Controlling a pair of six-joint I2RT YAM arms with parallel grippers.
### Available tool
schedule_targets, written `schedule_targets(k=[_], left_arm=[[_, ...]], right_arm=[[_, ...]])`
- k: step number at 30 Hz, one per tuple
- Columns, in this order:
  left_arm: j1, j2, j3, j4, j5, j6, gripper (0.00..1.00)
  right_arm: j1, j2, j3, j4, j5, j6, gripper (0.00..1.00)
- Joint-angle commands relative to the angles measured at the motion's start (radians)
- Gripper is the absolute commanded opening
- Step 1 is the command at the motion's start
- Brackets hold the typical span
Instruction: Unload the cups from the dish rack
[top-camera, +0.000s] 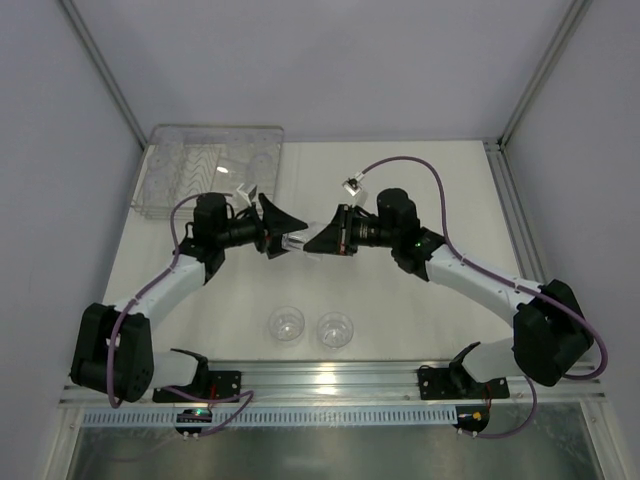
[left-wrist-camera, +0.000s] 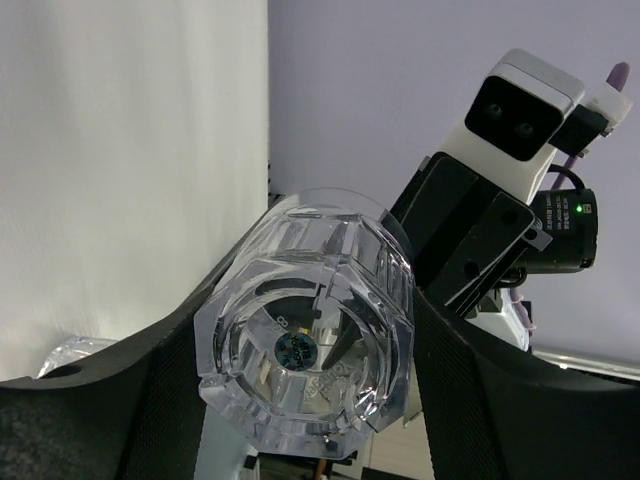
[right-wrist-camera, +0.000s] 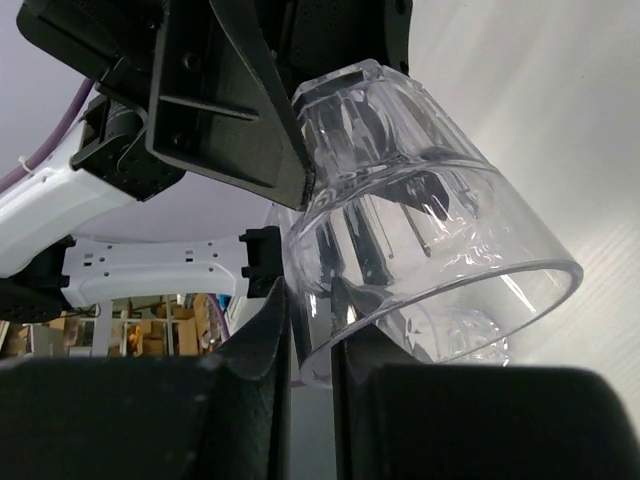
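One clear cup (top-camera: 297, 243) hangs on its side above the table's middle, held by my right gripper. My left gripper (top-camera: 277, 240) is letting go of its faceted base; in the left wrist view the cup (left-wrist-camera: 300, 330) fills the gap between the black fingers (left-wrist-camera: 120, 410). My right gripper (top-camera: 317, 243) pinches the rim wall, one finger inside and one outside, as the right wrist view shows (right-wrist-camera: 310, 330) on the cup (right-wrist-camera: 430, 230). Two more cups (top-camera: 287, 323) (top-camera: 335, 329) stand upright near the front. The dish rack (top-camera: 196, 165) sits at the back left with clear cups in it.
The rack's tray takes the back left corner. The two standing cups are close to the metal rail (top-camera: 330, 378) at the near edge. Frame posts and grey walls enclose the table. The right arm's wrist camera (left-wrist-camera: 520, 105) faces my left wrist closely.
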Motion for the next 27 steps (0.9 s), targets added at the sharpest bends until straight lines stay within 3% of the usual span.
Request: schedule_targets(k=[1, 3, 4, 6, 8, 12, 13, 16, 17, 22, 27], left_arm=[[-0.032, 0.004, 0.024, -0.09, -0.065, 0.097, 0.7], [-0.032, 0.017, 0.063, -0.173, -0.113, 0.181, 0.85], [-0.029, 0.023, 0.083, -0.295, -0.187, 0.219, 0.93], [-0.026, 0.046, 0.155, -0.418, -0.286, 0.357, 0.98], [-0.011, 0.066, 0.218, -0.565, -0.463, 0.429, 1.0], [0.032, 0.101, 0.319, -0.704, -0.66, 0.537, 1.0], [0.04, 0.106, 0.336, -0.731, -0.689, 0.58, 1.0], [0.041, 0.109, 0.424, -0.785, -0.811, 0.64, 1.0], [0.04, 0.119, 0.445, -0.793, -0.835, 0.679, 1.0], [0.04, 0.182, 0.573, -0.831, -0.981, 0.758, 1.0], [0.043, 0.294, 0.643, -0.784, -1.038, 0.838, 1.0]], right_arm=[[0.013, -0.029, 0.001, 0.077, 0.022, -0.018, 0.04], [0.012, -0.055, -0.01, 0.056, 0.035, -0.028, 0.04], [0.012, -0.063, -0.01, 0.039, 0.057, -0.047, 0.04], [0.013, -0.088, -0.007, -0.022, 0.077, -0.071, 0.04], [0.012, -0.098, 0.03, -0.172, 0.138, -0.137, 0.04], [0.015, -0.098, 0.151, -0.592, 0.343, -0.295, 0.04], [0.019, -0.098, 0.203, -0.762, 0.482, -0.323, 0.04], [0.038, -0.095, 0.252, -1.035, 0.699, -0.384, 0.04], [0.039, -0.098, 0.248, -1.082, 0.782, -0.384, 0.04], [0.068, -0.169, 0.098, -1.213, 0.839, -0.32, 0.04], [0.194, -0.213, -0.051, -1.166, 0.793, -0.223, 0.04]])
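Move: Both hands already hold the same cup in mid-air, the right one pinching its wall. The right hand's goal, bare table near the front edge, lies about 11 cm back, 17 cm to its right and 23 cm below; the two unloaded cups stand 11 cm back, 20 cm below, one about 1 cm left, the other 13 cm left. For the left hand, the next cup in the rack is some 28 cm ahead, 14 cm left, 15 cm below; a lying cup sits 8 cm left of that one. Rightward and down, then also back, the right hand carries the cup some 24 cm towards the free table beside the unloaded cups, rolling about 60 degrees so its fingers swing from pointing left to pointing down, its pinch on the wall kept. The left fingers open wide at the outset and let go of the cup; that hand leaves left and forward towards the rack, about 19 cm, dipping and turning from pointing right to forward and down. ##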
